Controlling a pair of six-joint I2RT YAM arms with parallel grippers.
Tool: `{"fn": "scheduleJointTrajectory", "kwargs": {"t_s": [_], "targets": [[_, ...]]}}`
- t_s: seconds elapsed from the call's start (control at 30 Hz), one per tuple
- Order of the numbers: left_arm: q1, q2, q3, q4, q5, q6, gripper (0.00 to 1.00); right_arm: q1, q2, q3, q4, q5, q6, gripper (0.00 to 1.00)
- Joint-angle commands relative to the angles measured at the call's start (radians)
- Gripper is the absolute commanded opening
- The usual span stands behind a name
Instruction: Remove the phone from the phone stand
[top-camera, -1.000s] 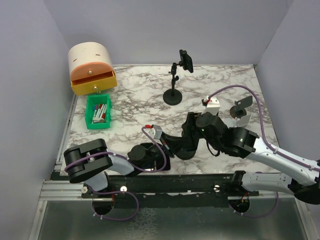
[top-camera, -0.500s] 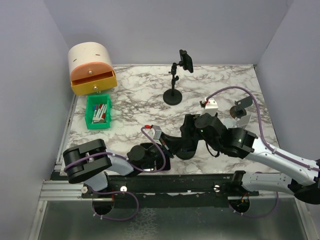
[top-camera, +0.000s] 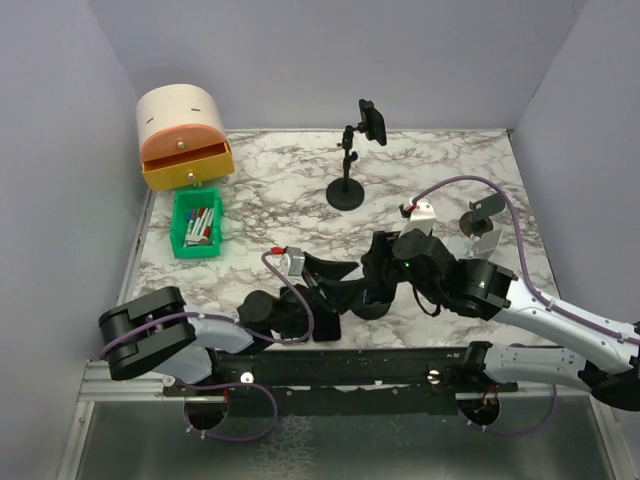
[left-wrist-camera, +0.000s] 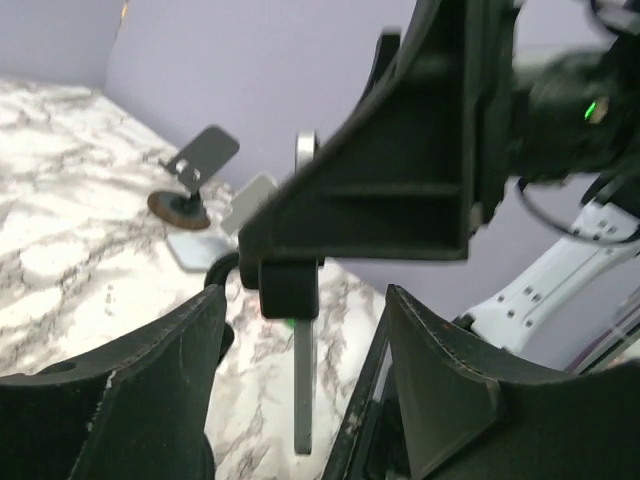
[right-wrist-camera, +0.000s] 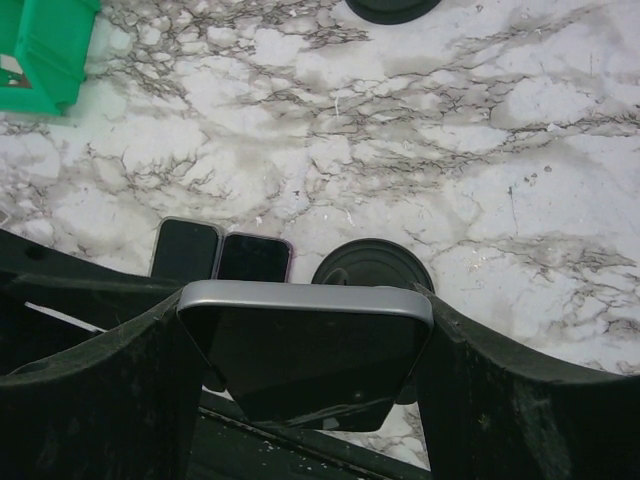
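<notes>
In the right wrist view a dark phone (right-wrist-camera: 300, 360) with a silver rim stands between the fingers of my right gripper (right-wrist-camera: 305, 300), which is shut on its two side edges. The round black base of the phone stand (right-wrist-camera: 372, 268) sits on the marble just beyond it. From above, my right gripper (top-camera: 382, 265) covers the phone over that stand base (top-camera: 372, 305). My left gripper (top-camera: 335, 280) reaches in from the left. Its wrist view shows the phone (left-wrist-camera: 303, 390) edge-on between the spread jaws of the left gripper (left-wrist-camera: 305, 300), touching neither; it is open.
Two dark phones (right-wrist-camera: 186, 250) (right-wrist-camera: 254, 258) lie flat by the stand base. A second stand (top-camera: 347, 190) at the back holds another phone (top-camera: 373, 122). Small folding stands (top-camera: 483, 215) sit at the right. A green bin (top-camera: 197, 222) and a drawer box (top-camera: 183, 135) are at the left.
My left gripper has gone from shut to open, and the left arm has shifted to the left. The right gripper has narrowed onto the phone and barely moved.
</notes>
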Motion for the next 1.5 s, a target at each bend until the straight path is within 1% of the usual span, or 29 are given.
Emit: {"fn": "scheduleJointTrajectory", "kwargs": {"t_s": [0.0, 0.13, 0.3, 0.4, 0.6, 0.67, 0.7, 0.73, 0.77, 0.9, 1.13, 1.23, 1.47], "targets": [[0.077, -0.122, 0.007, -0.096, 0.111, -0.070, 0.67, 0.007, -0.041, -0.038, 0.063, -0.038, -0.041, 0.00], [0.143, -0.121, 0.041, -0.126, 0.285, -0.108, 0.67, 0.007, -0.052, -0.062, 0.099, -0.060, -0.056, 0.00], [0.175, -0.048, 0.086, -0.086, 0.400, -0.154, 0.61, 0.007, -0.051, -0.057, 0.112, -0.068, -0.060, 0.00], [0.176, -0.008, 0.111, -0.070, 0.456, -0.168, 0.60, 0.007, -0.052, -0.051, 0.102, -0.055, -0.049, 0.00], [0.176, 0.028, 0.130, -0.072, 0.513, -0.172, 0.69, 0.007, -0.051, -0.042, 0.084, -0.027, -0.023, 0.00], [0.176, 0.023, 0.122, -0.081, 0.509, -0.167, 0.74, 0.007, -0.056, -0.040, 0.079, -0.011, -0.015, 0.00], [0.176, 0.015, 0.112, -0.082, 0.502, -0.165, 0.81, 0.007, -0.059, -0.038, 0.079, -0.007, -0.016, 0.00], [0.176, 0.006, 0.099, -0.081, 0.490, -0.162, 0.93, 0.007, -0.061, -0.036, 0.078, -0.003, -0.015, 0.00], [0.176, -0.007, 0.083, -0.080, 0.475, -0.159, 0.98, 0.007, -0.062, -0.034, 0.078, -0.001, -0.014, 0.00], [0.176, -0.062, 0.036, -0.102, 0.433, -0.139, 0.99, 0.007, -0.055, -0.030, 0.082, 0.000, -0.015, 0.00], [0.176, -0.106, 0.009, -0.168, 0.433, -0.119, 0.99, 0.007, -0.045, -0.017, 0.090, -0.003, -0.015, 0.00], [0.175, -0.111, 0.011, -0.204, 0.433, -0.117, 0.99, 0.007, -0.042, -0.011, 0.092, -0.003, -0.015, 0.00], [0.173, -0.115, 0.041, -0.223, 0.374, -0.116, 0.99, 0.007, -0.030, -0.005, 0.097, -0.022, -0.018, 0.00]]}}
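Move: The phone stand's clamp, with the upright phone still in it, lies just beyond the left fingertips: about 4 cm to the right, 3 cm ahead and at nearly the same height. The stand's round base is roughly 20 cm below, 3 cm right and 3 cm ahead; two loose phones lie at that depth, about 1 cm ahead, some 8 and 15 cm to the left. The right gripper already grips this phone's upper part; its middle is about 4 cm straight below that hand. Raise the left gripper about 3.5 cm beside the phone stand, easing left and then back right, and turn it some 15 degrees clockwise while it hovers; spread its part-open fingers fully, then lower it about 4 cm and draw it slightly back, facing the clamp from the left again. Keep the right gripper nearly still, holding the phone by its side edges. ##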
